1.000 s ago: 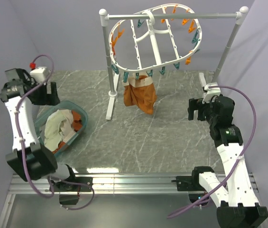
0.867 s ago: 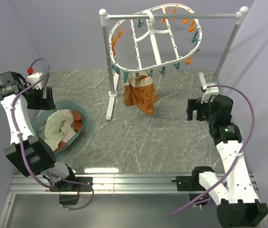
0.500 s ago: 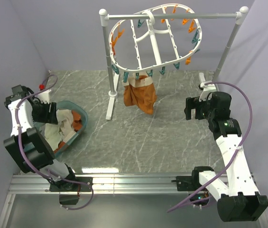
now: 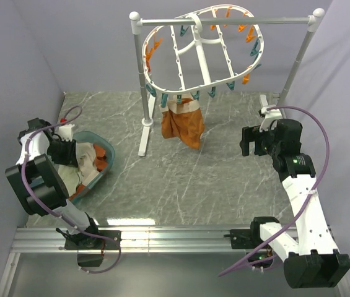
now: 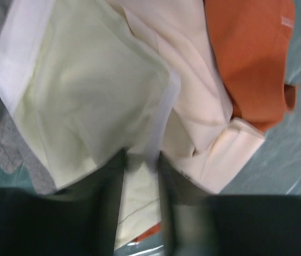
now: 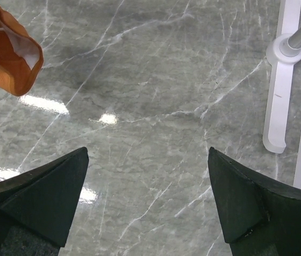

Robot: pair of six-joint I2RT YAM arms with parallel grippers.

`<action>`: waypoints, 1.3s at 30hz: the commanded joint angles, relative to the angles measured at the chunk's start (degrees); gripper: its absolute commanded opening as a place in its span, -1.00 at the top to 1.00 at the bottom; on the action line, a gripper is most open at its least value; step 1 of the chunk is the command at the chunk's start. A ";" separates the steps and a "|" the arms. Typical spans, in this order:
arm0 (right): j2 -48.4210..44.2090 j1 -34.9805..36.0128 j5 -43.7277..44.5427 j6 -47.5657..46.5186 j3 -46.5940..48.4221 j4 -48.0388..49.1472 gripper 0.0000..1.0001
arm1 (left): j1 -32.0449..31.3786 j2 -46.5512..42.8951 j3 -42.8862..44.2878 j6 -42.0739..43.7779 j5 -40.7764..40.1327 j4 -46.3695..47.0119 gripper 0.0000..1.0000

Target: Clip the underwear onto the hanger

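The underwear is pale cream-yellow cloth lying on top of the pile in the teal basket at the left. My left gripper is pushed down into that pile, jaws drawn narrow with a fold of the yellow cloth between the fingers. The hanger, a white oval frame with orange and teal clips, hangs tilted from the rail at the back. My right gripper stands wide open above bare marble at the right, nothing between its fingers.
An orange-brown garment hangs clipped under the hanger and shows in the right wrist view. The white rail stand has a foot by my right gripper. Cream, orange and grey cloths share the basket.
My left arm has swung down from above the basket into the pile, and its jaws have narrowed onto the yellow cloth. The right arm has barely shifted.
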 commanded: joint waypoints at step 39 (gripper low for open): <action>3.32 0.04 -7.59 1.81 8.70 -6.19 -1.00 | -60.67 -33.03 -2.67 -24.13 16.59 18.32 0.99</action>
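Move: The light green underwear I am closing on lies bunched in the basket right at my left fingertips, its middle about 1 cm ahead, 1 cm left and 2 cm below. The cream underwear lies some 7 cm to my left hand's right and 1 cm ahead, an orange one about 13 cm right and 2 cm ahead, both about 3 cm lower than the hand. From my right hand the green one is roughly 75 cm left, 1 cm back and 17 cm down. I finish shutting my left fingers on the green underwear's pale edge, ease about 5 cm forward, then lift some 25 cm while swinging right and back out over the basket's right side. Keeping the pinch, I carry it right to about 30 cm from the start, over open table, turning the hand roughly 50 degrees clockwise and sinking some 9 cm at the end. ##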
